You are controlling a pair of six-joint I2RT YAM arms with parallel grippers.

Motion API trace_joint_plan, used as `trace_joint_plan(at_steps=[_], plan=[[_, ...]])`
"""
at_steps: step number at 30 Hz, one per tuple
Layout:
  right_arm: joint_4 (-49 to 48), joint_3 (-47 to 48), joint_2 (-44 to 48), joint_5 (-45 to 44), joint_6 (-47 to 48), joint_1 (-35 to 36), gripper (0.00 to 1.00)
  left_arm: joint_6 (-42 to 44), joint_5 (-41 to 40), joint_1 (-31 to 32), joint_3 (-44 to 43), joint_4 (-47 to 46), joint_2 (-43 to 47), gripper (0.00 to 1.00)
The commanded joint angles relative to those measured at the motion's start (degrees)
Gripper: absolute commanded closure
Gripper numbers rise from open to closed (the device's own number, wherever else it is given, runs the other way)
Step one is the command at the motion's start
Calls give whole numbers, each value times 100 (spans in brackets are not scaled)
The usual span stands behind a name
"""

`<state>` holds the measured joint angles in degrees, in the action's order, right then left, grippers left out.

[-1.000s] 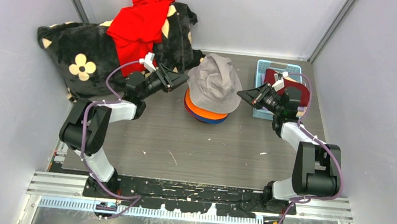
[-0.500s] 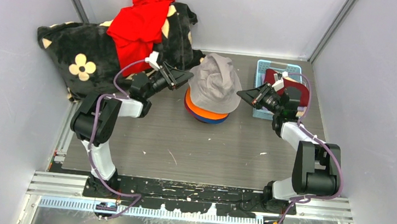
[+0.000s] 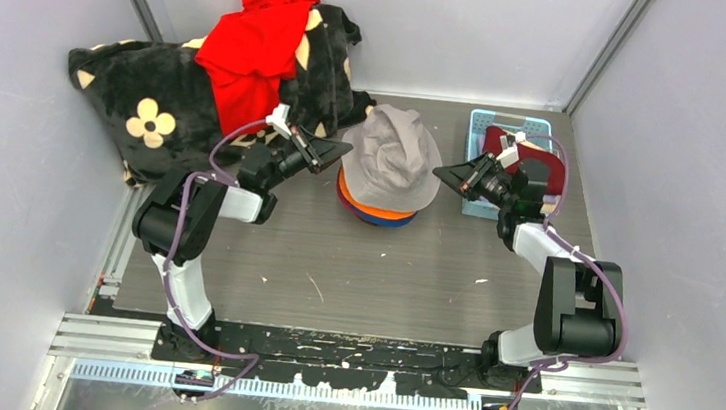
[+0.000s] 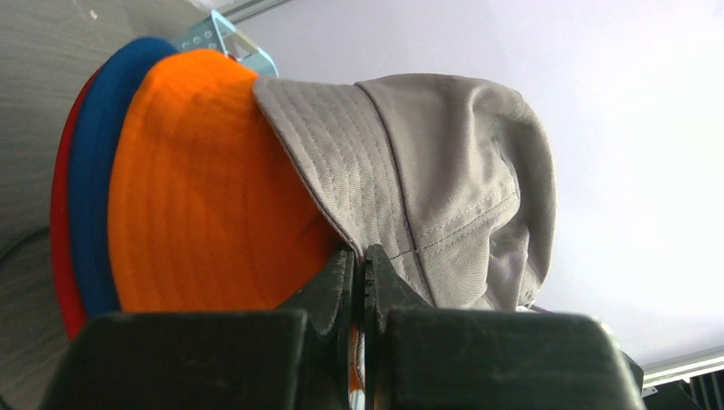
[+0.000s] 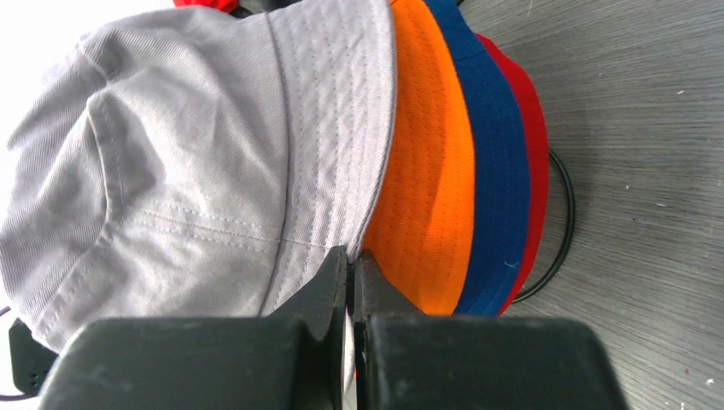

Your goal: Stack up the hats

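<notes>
A grey hat (image 3: 391, 155) sits on top of a stack of an orange hat (image 3: 379, 208), a blue hat (image 3: 395, 220) and a red hat at the bottom. My left gripper (image 3: 345, 148) is shut on the grey hat's left brim. My right gripper (image 3: 439, 173) is shut on its right brim. The left wrist view shows its jaws (image 4: 359, 256) pinching the grey brim (image 4: 341, 162) over the orange (image 4: 205, 188), blue (image 4: 94, 171) and red (image 4: 60, 248) brims. The right wrist view shows its jaws (image 5: 350, 256) on the grey brim (image 5: 333, 128), beside orange (image 5: 427, 196), blue (image 5: 495, 188) and red (image 5: 531, 145). A maroon hat (image 3: 525, 148) lies in the basket.
A light blue basket (image 3: 493, 119) stands at the back right, behind my right gripper. A black blanket with cream flowers (image 3: 148, 104) and a bright red garment (image 3: 254, 44) fill the back left. A black cable loop (image 5: 559, 222) lies by the stack.
My left gripper has moved right, toward the stack, with its arm swinging in. The grey hat's brim has drawn in and settled lower on the stack. The right arm has barely moved.
</notes>
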<state>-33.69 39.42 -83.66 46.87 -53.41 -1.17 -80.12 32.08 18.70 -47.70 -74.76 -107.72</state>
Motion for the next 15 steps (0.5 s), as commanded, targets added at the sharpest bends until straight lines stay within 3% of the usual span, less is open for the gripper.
trace_joint_plan(at_steps=[1, 6, 15], plan=[[151, 53, -29, -303, 408, 38, 99, 278, 23, -34, 500, -462, 402, 100], [76, -25, -255, -443, 491, 31, 99, 357, 58, -153, 1048, -715, 36, 100], [-152, 166, -663, -450, 424, 33, 99, 275, -38, -509, 883, -715, -339, 100]])
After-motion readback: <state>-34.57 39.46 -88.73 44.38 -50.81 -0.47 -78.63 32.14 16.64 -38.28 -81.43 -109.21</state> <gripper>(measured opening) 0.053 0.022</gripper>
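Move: The hands already pinch the grey hat's brim on opposite sides. The orange hat atop the stack lies about 7 cm right, 2 back and 6 below the left hand, and some 8 cm left, level fore and aft and 3 below the right. The blue hat sits just beneath the orange one; the basket stands about 14 cm right of the right hand, 4 farther out and 14 below. Both hands lower the pinched grey brim over the orange hat, left about 5 cm, easing back-left, right 3. ##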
